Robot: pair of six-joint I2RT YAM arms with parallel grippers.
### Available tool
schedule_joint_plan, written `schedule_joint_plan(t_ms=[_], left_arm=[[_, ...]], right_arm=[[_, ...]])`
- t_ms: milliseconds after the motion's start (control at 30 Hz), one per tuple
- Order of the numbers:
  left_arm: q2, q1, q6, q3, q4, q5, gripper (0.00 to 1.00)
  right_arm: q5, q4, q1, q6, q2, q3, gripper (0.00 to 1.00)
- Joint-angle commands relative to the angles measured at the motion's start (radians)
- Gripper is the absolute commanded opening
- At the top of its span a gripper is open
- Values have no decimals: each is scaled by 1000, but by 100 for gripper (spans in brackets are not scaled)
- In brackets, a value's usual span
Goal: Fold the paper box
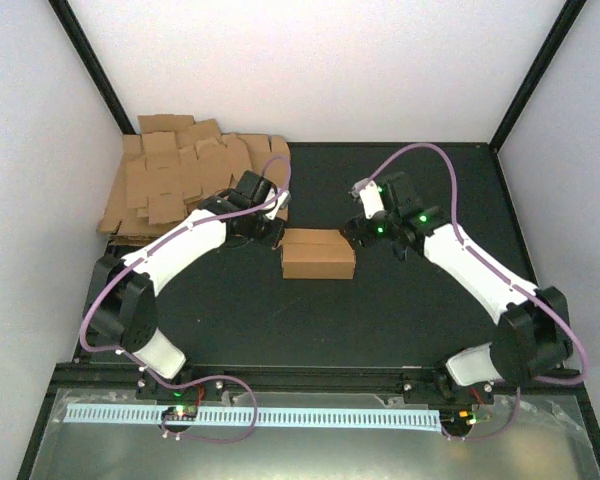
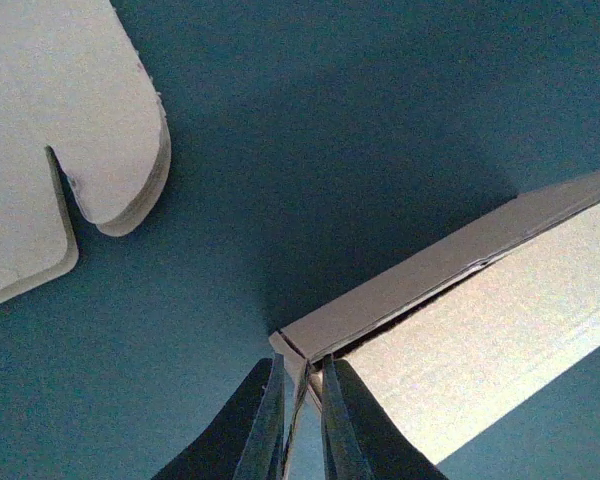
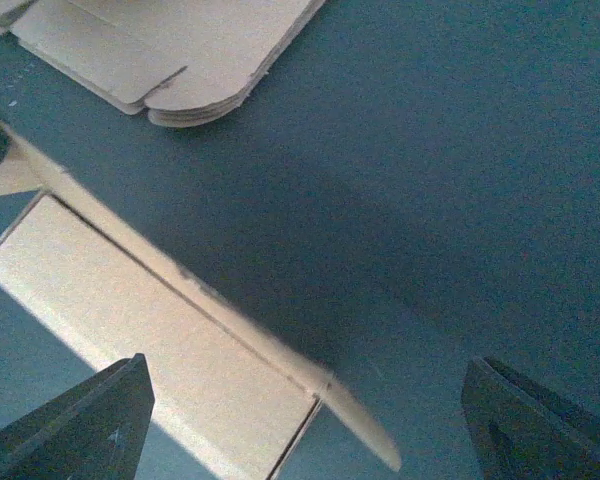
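Note:
The paper box (image 1: 318, 253) lies mid-table as a small oblong brown carton. My left gripper (image 1: 273, 238) is at its left end. In the left wrist view its jaws (image 2: 302, 368) are shut on a thin end flap at the corner of the box (image 2: 480, 330). My right gripper (image 1: 358, 232) is at the box's right end, open. In the right wrist view the fingers (image 3: 90, 420) stand wide apart over that end of the box (image 3: 150, 320). A loose end flap (image 3: 365, 425) sticks out between them, untouched.
A thick pile of brown die-cut cardboard sheets (image 1: 175, 170) lies at the back left, partly off the dark mat (image 1: 430, 300). Its edge shows in both wrist views (image 2: 50, 120) (image 3: 180, 50). White walls close in the left, back and right.

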State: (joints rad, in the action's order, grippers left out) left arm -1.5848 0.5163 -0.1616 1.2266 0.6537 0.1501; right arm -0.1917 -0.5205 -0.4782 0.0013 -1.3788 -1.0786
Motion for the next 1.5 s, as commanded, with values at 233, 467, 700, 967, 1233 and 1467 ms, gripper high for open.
schedule_joint_plan(t_ms=[233, 467, 700, 967, 1233, 1467], left_arm=[[-23, -1, 5, 52, -44, -27, 14], [-8, -2, 5, 40, -45, -19, 14], [5, -1, -9, 20, -56, 9, 14], [49, -2, -39, -29, -68, 36, 28], [43, -1, -20, -33, -13, -24, 35], [38, -2, -12, -32, 24, -69, 34]], right_arm=[[54, -138, -2, -34, -145, -108, 83], [-41, -113, -2, 31, -150, -60, 61], [-62, -82, -3, 99, -121, -7, 44], [-15, -42, -14, 199, -59, 44, 37], [31, -78, -16, 174, -40, 33, 40], [33, -89, -20, 169, -37, 31, 35]])
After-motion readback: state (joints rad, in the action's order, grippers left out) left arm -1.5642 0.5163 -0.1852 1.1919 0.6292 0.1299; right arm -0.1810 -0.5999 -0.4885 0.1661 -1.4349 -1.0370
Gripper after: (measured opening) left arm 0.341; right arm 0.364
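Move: The right hand, open, hangs about 5 cm above the box's right ear, which lies some 2 cm back and 1 cm to its left. The box's middle is about 4 cm back, 8 cm left and 9 cm below that hand. The left hand already pinches the left ear right at its fingers; from it the box's middle is 2 cm back, 8 cm right and 4 cm down, the cardboard stack 13 cm ahead, 18 cm left and 10 cm down. The right hand first pokes about 1 cm forward, then sinks some 6 cm onto the right ear while drawing 3–4 cm back, its fingers tipping about 15 degrees steeper and closing from wide to roughly a third open around the ear, before it lifts again by 1–2 cm. The left hand stays by the left ear, easing only 1 cm forward and back again, and once the right fingers have nearly closed it spreads its own a little, loosening its pinch with the ear still between them. ##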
